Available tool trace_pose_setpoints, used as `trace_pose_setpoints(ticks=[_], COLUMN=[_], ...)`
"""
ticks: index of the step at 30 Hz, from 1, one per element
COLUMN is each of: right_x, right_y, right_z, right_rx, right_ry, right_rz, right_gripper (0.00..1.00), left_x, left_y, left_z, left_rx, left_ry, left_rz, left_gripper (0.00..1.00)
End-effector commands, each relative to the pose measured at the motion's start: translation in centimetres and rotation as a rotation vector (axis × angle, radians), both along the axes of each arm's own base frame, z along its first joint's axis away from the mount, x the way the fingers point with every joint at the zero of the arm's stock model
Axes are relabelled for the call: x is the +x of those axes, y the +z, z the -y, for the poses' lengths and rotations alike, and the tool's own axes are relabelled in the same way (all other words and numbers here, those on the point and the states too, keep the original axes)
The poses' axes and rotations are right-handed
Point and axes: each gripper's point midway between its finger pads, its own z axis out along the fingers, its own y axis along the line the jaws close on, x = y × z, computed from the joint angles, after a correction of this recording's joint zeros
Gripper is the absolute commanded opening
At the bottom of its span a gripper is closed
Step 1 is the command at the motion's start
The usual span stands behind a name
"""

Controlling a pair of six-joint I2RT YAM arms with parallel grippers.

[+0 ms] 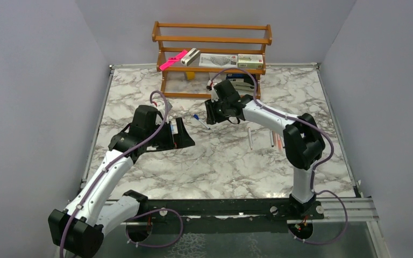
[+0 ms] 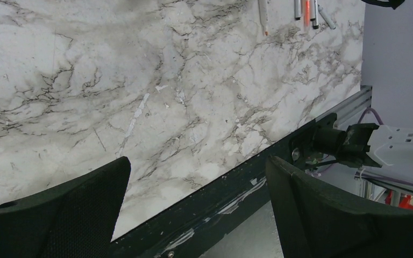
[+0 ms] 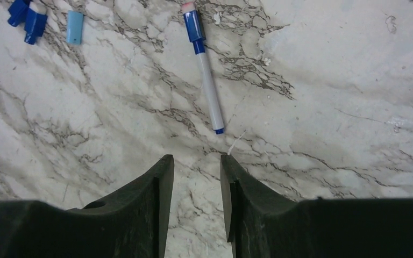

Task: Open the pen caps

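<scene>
A white-barrelled pen with a blue cap on its far end lies flat on the marble, just ahead of my right gripper. The jaws stand a narrow gap apart with nothing between them. From above, the same pen lies just left of the right gripper. Loose dark blue caps and a light blue one lie to the far left. More pens lie side by side at the right. My left gripper hangs wide open and empty over the middle of the table.
A wooden rack stands at the back with a pink bar and boxes on its shelf. A black rail runs along the near table edge. Grey walls close in both sides.
</scene>
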Motion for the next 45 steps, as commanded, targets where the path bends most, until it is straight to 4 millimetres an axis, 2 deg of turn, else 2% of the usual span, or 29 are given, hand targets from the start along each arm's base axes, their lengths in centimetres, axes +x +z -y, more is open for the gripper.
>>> trace_pose_setpoints(ticks=[1, 4, 12, 20, 28, 39, 45], right_x=[2.6, 2.9, 3.8, 3.3, 3.7, 4.0, 3.9], right_y=[-1.4, -2.5, -3.9, -5.2, -6.7, -7.0, -8.4], right_z=[-1.2, -1.9, -3.2, -4.9, -4.5, -4.0, -3.8], right_rx=[-0.051, -0.073, -0.088, -0.097, -0.159, -0.182, -0.22], right_ry=[-0.036, -0.033, -0.025, 0.023, -0.008, -0.025, -0.011], right_rz=[0.091, 0.101, 0.105, 0.092, 0.079, 0.093, 0.07], right_gripper=[0.37, 0.37, 0.37, 0.37, 0.37, 0.37, 0.37], left_x=[-0.7, -0.8, -1.1, -1.2, -1.1, -1.1, -1.0], left_y=[0.3, 0.1, 0.2, -0.2, -0.3, -0.5, -0.7], left_z=[0.2, 0.1, 0.1, 0.2, 0.2, 0.2, 0.2], left_rx=[-0.032, -0.036, -0.055, -0.05, -0.045, -0.042, -0.038], left_ry=[-0.008, 0.001, 0.011, 0.003, -0.004, -0.002, -0.003], left_rz=[0.014, 0.01, 0.014, 0.003, 0.003, -0.004, -0.009], left_gripper=[0.99, 0.99, 0.99, 0.99, 0.99, 0.99, 0.99])
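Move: The blue-capped pen lies about 4 cm ahead of my right hand, 4 cm to its left and some 9 cm below. At that same table height, from my right hand, the light blue cap is roughly 1 cm ahead and 16 cm left, the dark blue caps level and about 21 cm left, and the white pen 3 cm back and 16 cm right. From my left hand, the blue-capped pen is some 17 cm ahead, 4 cm right and 19 cm down. I sink my right hand about 7 cm onto the blue-capped pen, most of it early, while easing some 4 cm each to the left and forward, so the fingers come down over the barrel. The wrist tilts about 10 degrees, pointing the fingers more steeply down. They stay roughly a third open, just above or beside the pen, not yet closed. ##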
